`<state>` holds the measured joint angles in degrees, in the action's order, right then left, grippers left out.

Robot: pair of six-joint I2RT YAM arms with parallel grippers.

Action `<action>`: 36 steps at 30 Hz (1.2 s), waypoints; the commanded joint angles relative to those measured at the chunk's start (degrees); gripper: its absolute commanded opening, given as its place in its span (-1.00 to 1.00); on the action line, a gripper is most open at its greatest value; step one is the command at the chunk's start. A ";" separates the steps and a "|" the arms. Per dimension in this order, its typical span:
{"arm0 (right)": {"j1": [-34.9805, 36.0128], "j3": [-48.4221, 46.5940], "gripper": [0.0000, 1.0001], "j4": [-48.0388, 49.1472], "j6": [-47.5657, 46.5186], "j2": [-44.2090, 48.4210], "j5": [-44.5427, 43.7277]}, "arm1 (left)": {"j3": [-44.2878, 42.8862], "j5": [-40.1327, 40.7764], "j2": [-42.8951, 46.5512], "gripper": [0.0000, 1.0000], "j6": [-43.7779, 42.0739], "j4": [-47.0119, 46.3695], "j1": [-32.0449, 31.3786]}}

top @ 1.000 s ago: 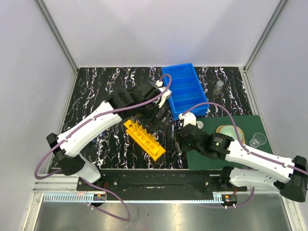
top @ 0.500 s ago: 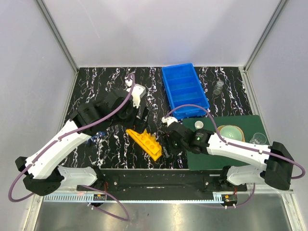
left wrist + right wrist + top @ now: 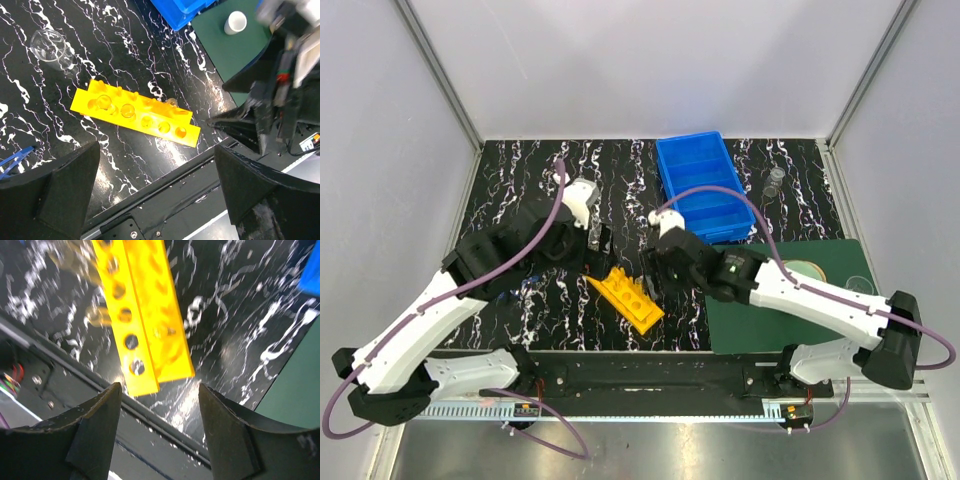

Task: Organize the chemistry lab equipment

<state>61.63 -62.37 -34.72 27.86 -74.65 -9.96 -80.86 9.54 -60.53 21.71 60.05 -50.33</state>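
Observation:
The yellow rack (image 3: 630, 298) lies slantwise on the black marbled table near the front rail, with clear glass tubes (image 3: 103, 102) showing in some holes. My left gripper (image 3: 603, 243) hangs open just left of and above the rack (image 3: 135, 112), with nothing between its fingers (image 3: 55, 190). My right gripper (image 3: 656, 272) is open at the rack's right end, and the rack (image 3: 145, 325) lies just beyond its fingertips (image 3: 95, 435), apart from them. The blue divided bin (image 3: 703, 190) stands behind. A clear beaker (image 3: 50, 45) sits on the table, and a white round piece (image 3: 235, 21) rests on the mat.
A dark green mat (image 3: 770, 320) covers the front right, with a pale green dome (image 3: 805, 270) and a clear beaker (image 3: 861, 285) on it. Another small glass (image 3: 775, 181) stands right of the bin. The black front rail (image 3: 650, 372) runs close below the rack.
My left arm has drawn back to the left, away from the bin and rack. My right gripper has swung left off the mat to the rack's right end. The rack has not moved.

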 commanded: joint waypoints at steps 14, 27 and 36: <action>-15.56 -32.28 0.39 3.86 -0.26 -26.32 -1.84 | 5.27 4.00 10.17 0.98 4.39 -4.24 0.32; -19.70 -50.04 0.36 7.30 3.43 -48.73 12.94 | 10.72 4.26 14.12 0.98 3.42 -6.88 0.32; -19.53 -54.61 0.36 7.21 4.40 -55.86 16.63 | 12.39 4.88 15.62 0.98 2.81 -7.41 0.32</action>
<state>42.30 -113.03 -29.15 31.24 -129.16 3.77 -69.25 12.71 -45.54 25.39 55.59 -50.22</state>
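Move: The glass beaker lying on its side is the thing to reach: from the right hand some 27 cm ahead, 19 cm to its left and about 14 cm below. The yellow tube rack's middle is roughly 11 cm ahead and 9 cm left, similarly low; the blue tray lies about 40 cm ahead and 11 cm right. From the left hand the beaker is some 26 cm ahead, 8 cm left and 25 cm below. Lift the empty right gripper about 7 cm clear, then sweep it forward some 24 cm past the yellow rack, swinging about 12 cm left and sinking at the end towards the beaker, the wrist turning modestly clockwise. Keep its fingers about two-thirds open and touch nothing. Ease the left hand, wide open, about 4 cm left and slightly back. ##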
